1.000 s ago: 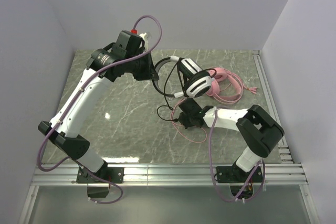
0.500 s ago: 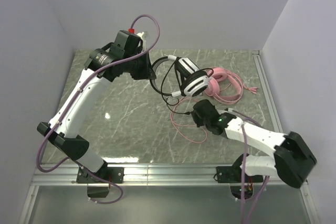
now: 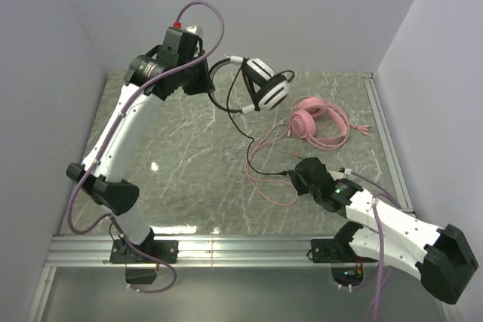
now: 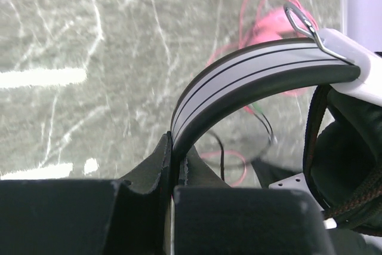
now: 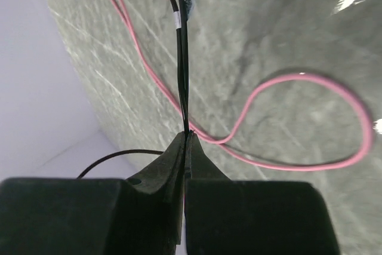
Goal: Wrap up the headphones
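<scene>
The black and white headphones (image 3: 260,84) hang in the air over the back of the table. My left gripper (image 3: 211,90) is shut on their headband (image 4: 250,73), which rises from between the left gripper (image 4: 177,158) jaws. Their black cable (image 3: 253,148) runs down and forward to my right gripper (image 3: 299,176). The right gripper (image 5: 186,137) is shut on the black cable (image 5: 181,58). The pink headphones (image 3: 309,120) lie on the table at the back right. Their pink cable (image 3: 273,190) loops over the marble near the right gripper and shows as the pink cable (image 5: 310,82) in the right wrist view.
A metal rail (image 3: 386,148) runs along the table's right edge and another rail (image 3: 241,245) along the front, by the arm bases. Plain walls close in the back and both sides.
The left arm has lifted the black and white headphones up and back. The right gripper has shut on the black cable and drawn it toward the near right.
</scene>
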Controlling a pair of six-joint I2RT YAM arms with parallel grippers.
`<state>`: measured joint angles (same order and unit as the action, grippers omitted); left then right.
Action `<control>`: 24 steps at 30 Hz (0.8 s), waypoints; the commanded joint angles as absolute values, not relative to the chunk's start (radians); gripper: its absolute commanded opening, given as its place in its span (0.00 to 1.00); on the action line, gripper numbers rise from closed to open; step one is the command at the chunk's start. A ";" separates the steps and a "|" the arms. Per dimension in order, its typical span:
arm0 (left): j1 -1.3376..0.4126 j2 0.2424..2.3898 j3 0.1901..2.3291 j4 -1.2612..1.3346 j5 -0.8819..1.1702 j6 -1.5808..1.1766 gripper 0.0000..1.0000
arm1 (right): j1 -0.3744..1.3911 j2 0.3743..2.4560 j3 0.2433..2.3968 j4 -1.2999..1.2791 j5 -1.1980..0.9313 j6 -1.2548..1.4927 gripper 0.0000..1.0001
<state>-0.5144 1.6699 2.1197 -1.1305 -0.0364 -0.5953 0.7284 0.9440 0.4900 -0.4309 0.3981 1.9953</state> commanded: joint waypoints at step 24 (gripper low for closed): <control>-0.327 1.872 2.257 -0.827 -0.008 -0.726 0.00 | 0.729 0.666 0.431 -0.558 0.429 1.993 0.00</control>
<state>-0.3386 1.9312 2.2177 -0.9432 -0.0681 -0.6754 0.7284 0.6811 0.4389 -0.5217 0.3737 1.9770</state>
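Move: The white headphones hang by their headband in the left fingers, the ear cups about 15 cm to that hand's right and slightly lower. The black cable runs down to the right fingers, pinched some 22 cm right of the left hand, 12 cm back and 26 cm lower. The pink headphones lie 13 cm ahead of the left hand, 38 cm right, 33 cm below. From the right hand, the white cups are roughly 11 cm ahead, 8 cm left and 23 cm up. The white headphones, still gripped by the headband, are carried quickly forward by the left hand, about 12 cm and away from the right hand. That hand sinks some 5 cm on the way, eases slightly left late on and swings about 15 degrees counter-clockwise. The right fingers keep their pinch on the black cable while that hand creeps a couple of centimetres up and back. ##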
